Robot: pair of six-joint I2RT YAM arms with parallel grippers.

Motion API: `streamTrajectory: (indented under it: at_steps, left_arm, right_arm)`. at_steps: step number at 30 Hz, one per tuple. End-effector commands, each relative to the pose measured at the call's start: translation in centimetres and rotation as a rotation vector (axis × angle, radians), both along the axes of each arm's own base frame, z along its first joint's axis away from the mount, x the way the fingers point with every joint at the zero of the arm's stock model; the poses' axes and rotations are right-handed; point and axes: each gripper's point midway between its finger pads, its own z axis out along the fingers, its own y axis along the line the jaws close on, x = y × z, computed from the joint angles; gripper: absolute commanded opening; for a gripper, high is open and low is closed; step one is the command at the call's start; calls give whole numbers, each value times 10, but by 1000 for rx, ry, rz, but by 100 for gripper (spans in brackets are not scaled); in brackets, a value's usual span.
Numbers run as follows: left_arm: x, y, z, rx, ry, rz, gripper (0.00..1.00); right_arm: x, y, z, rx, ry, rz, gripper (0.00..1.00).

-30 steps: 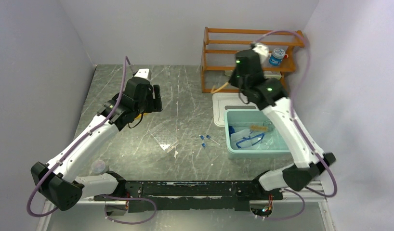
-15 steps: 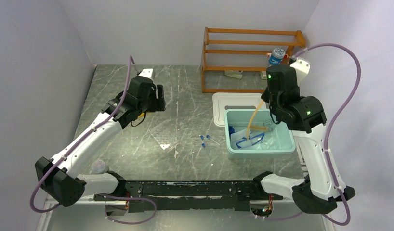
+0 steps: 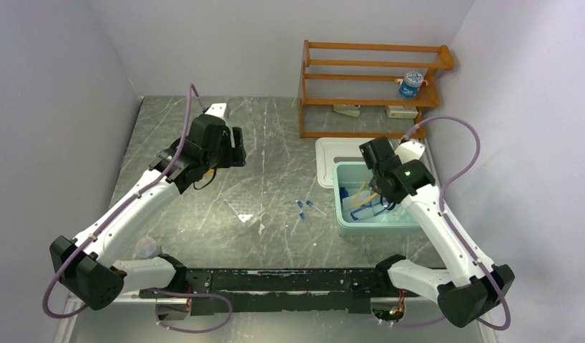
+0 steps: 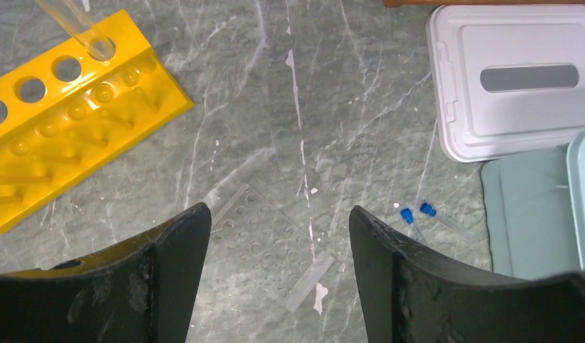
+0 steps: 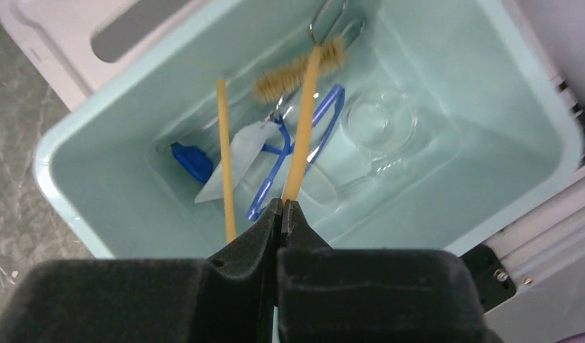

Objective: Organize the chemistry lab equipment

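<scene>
My right gripper [image 5: 282,207] is shut on the long tan rubber tube [image 5: 304,121], holding it low over the pale teal tub [image 5: 82,136]; a second strand of the tube [image 5: 224,157] hangs into the tub. Inside lie blue-framed goggles [image 5: 275,168], a white packet [image 5: 239,153], a bristle brush [image 5: 293,71] and a clear glass dish [image 5: 379,125]. My left gripper [image 4: 279,213] is open, hovering above the clear tray [image 4: 275,246]. The yellow holed rack [image 4: 68,128] lies to its left, and three tiny blue-capped tubes [image 4: 415,214] to its right.
The tub's white lid [image 3: 325,161] lies flat behind the tub [image 3: 345,214]. The orange wooden shelf [image 3: 368,78] stands at the back right with a blue-capped bottle [image 3: 412,83] on it. Walls close in both sides.
My right arm swung from the shelf down to the tub, carrying the tan tube with it. The left arm barely moved and stayed open.
</scene>
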Motion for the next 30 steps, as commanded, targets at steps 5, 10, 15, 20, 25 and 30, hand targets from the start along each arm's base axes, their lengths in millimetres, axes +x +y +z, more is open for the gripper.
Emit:
streamTrajectory:
  at_steps: [5, 10, 15, 20, 25, 30]
  left_arm:
    - [-2, -5, 7, -35, -20, -13, 75]
    - [-3, -5, 6, -32, -20, -17, 75]
    - [-2, -6, 6, -37, -22, -22, 75]
    - [0, -8, 7, -45, -25, -22, 75]
    - [0, -11, 6, -56, -23, -28, 75]
    - [-2, -13, 2, -69, -15, -40, 75]
  right_arm:
    - [5, 17, -55, 186, 22, -98, 0]
    - [4, 3, -63, 95, 66, -118, 8]
    - [9, -23, -35, -62, 37, -150, 42]
    - [24, -31, 8, -131, -35, -134, 56]
    - [62, 9, 40, -23, -136, 116, 59]
    - [87, 75, 62, 167, -234, 452, 60]
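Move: My right hand, with the tan rubber tube still pinched, hangs roughly over the middle of the teal bin, whose centre is about 3 cm ahead and 14 cm below. Inside, the tan brush lies about 4 cm ahead and the blue goggles about 2 cm back and 4 cm left, both some 17 cm down. The white lid lies about 13 cm ahead and 8 cm left, 20 cm down. From my left hand the bin is about 44 cm right and 5 cm back. I keep lowering the tube into the bin with my right hand, about 7 cm more, then open the fingers wide at the bottom and let go of it. Without pausing I rise some 10 cm and go forward towards the lid side of the bin, swinging a little left at the end, fingers staying open. ##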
